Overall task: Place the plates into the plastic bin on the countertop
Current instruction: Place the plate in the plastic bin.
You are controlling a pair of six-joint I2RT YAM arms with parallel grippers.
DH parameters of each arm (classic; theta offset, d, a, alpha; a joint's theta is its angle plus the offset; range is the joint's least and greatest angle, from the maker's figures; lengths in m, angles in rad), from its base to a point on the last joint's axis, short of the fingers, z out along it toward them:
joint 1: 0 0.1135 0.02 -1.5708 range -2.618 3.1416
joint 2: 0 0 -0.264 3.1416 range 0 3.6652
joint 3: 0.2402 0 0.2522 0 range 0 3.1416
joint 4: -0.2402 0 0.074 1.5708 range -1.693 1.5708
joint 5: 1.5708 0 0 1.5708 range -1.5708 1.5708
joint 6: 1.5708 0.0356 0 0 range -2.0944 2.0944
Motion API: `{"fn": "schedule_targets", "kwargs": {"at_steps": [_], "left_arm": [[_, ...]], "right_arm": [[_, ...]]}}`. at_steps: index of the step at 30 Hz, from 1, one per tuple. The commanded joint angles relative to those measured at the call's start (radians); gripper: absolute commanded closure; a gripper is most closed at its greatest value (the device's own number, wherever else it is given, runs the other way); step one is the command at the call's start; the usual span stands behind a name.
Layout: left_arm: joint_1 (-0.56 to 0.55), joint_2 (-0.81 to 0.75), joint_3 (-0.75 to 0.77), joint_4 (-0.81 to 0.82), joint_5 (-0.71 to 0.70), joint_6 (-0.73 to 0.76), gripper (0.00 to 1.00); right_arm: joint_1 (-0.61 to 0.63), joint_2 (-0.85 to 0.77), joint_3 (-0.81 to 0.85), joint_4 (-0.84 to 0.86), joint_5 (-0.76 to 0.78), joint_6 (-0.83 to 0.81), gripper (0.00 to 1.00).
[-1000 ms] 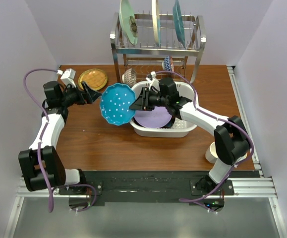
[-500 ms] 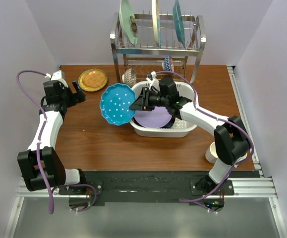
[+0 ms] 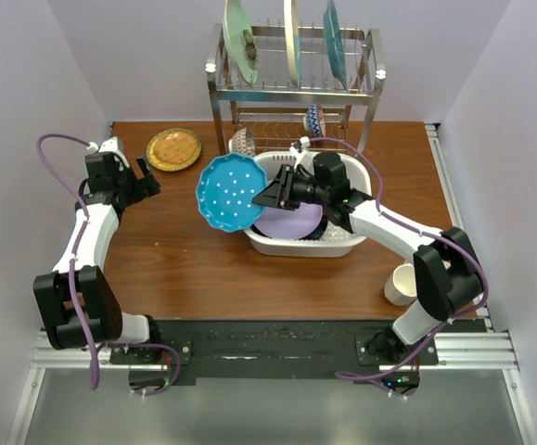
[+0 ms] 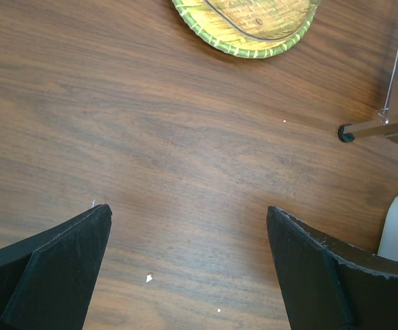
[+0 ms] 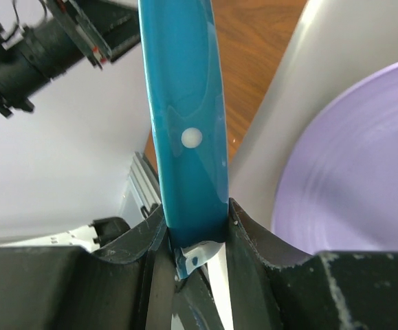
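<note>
My right gripper [image 3: 266,197] is shut on the rim of the blue dotted plate [image 3: 230,193] and holds it tilted in the air over the left edge of the white plastic bin [image 3: 347,243]. The right wrist view shows the plate edge-on [image 5: 185,110] between my fingers. A lavender plate [image 3: 291,221] lies in the bin and shows in the right wrist view [image 5: 350,165]. The amber patterned plate [image 3: 173,148] lies on the countertop [image 3: 185,260] at the back left, also in the left wrist view [image 4: 253,24]. My left gripper [image 3: 149,178] is open and empty above bare wood [image 4: 185,172].
A steel wire rack [image 3: 291,88] at the back holds three big teal and cream plates, with small dishes under it. One rack foot [image 4: 350,132] shows in the left wrist view. A white cup [image 3: 401,284] stands at the right front.
My left gripper moved away from the blue dotted plate and drew back left. My right gripper moved the plate a little right toward the bin.
</note>
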Motion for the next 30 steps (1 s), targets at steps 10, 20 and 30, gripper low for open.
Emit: {"fn": "schedule_targets", "kwargs": {"at_steps": [10, 20, 30], "left_arm": [[0.004, 0.025, 0.043, 0.024, 0.073, 0.007, 0.00], [0.002, 0.034, 0.039, 0.044, 0.135, 0.012, 0.00], [0.002, 0.058, 0.045, 0.039, 0.153, 0.015, 0.00]], "right_arm": [[-0.139, -0.138, -0.044, 0.204, -0.044, 0.028, 1.00], [-0.207, -0.181, -0.090, 0.190, -0.053, 0.028, 1.00], [-0.239, -0.213, -0.129, 0.147, -0.070, -0.002, 1.00]]}}
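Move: Just inside the bin's left rim, the right hand holds the blue dotted plate by its right edge; the bin's middle lies about 12 cm to the right of this hand, 2 cm ahead and some 15 cm below. The purple plate already in the bin is about 7 cm to the right, level fore and aft and 14 cm down; the white cup on the rack stands 17 cm ahead and 5 cm left. From the empty left hand, the bin's middle is roughly 38 cm right, 4 cm back. Carrying the blue dotted plate in over the bin, the right hand goes about 10 cm to the right and slightly forward, the forward part mostly early on, staying near one height. It swings clockwise by some 15 degrees and keeps its pinch on the rim. The open left hand, clear of everything, eases a couple of centimetres right and slightly down. ##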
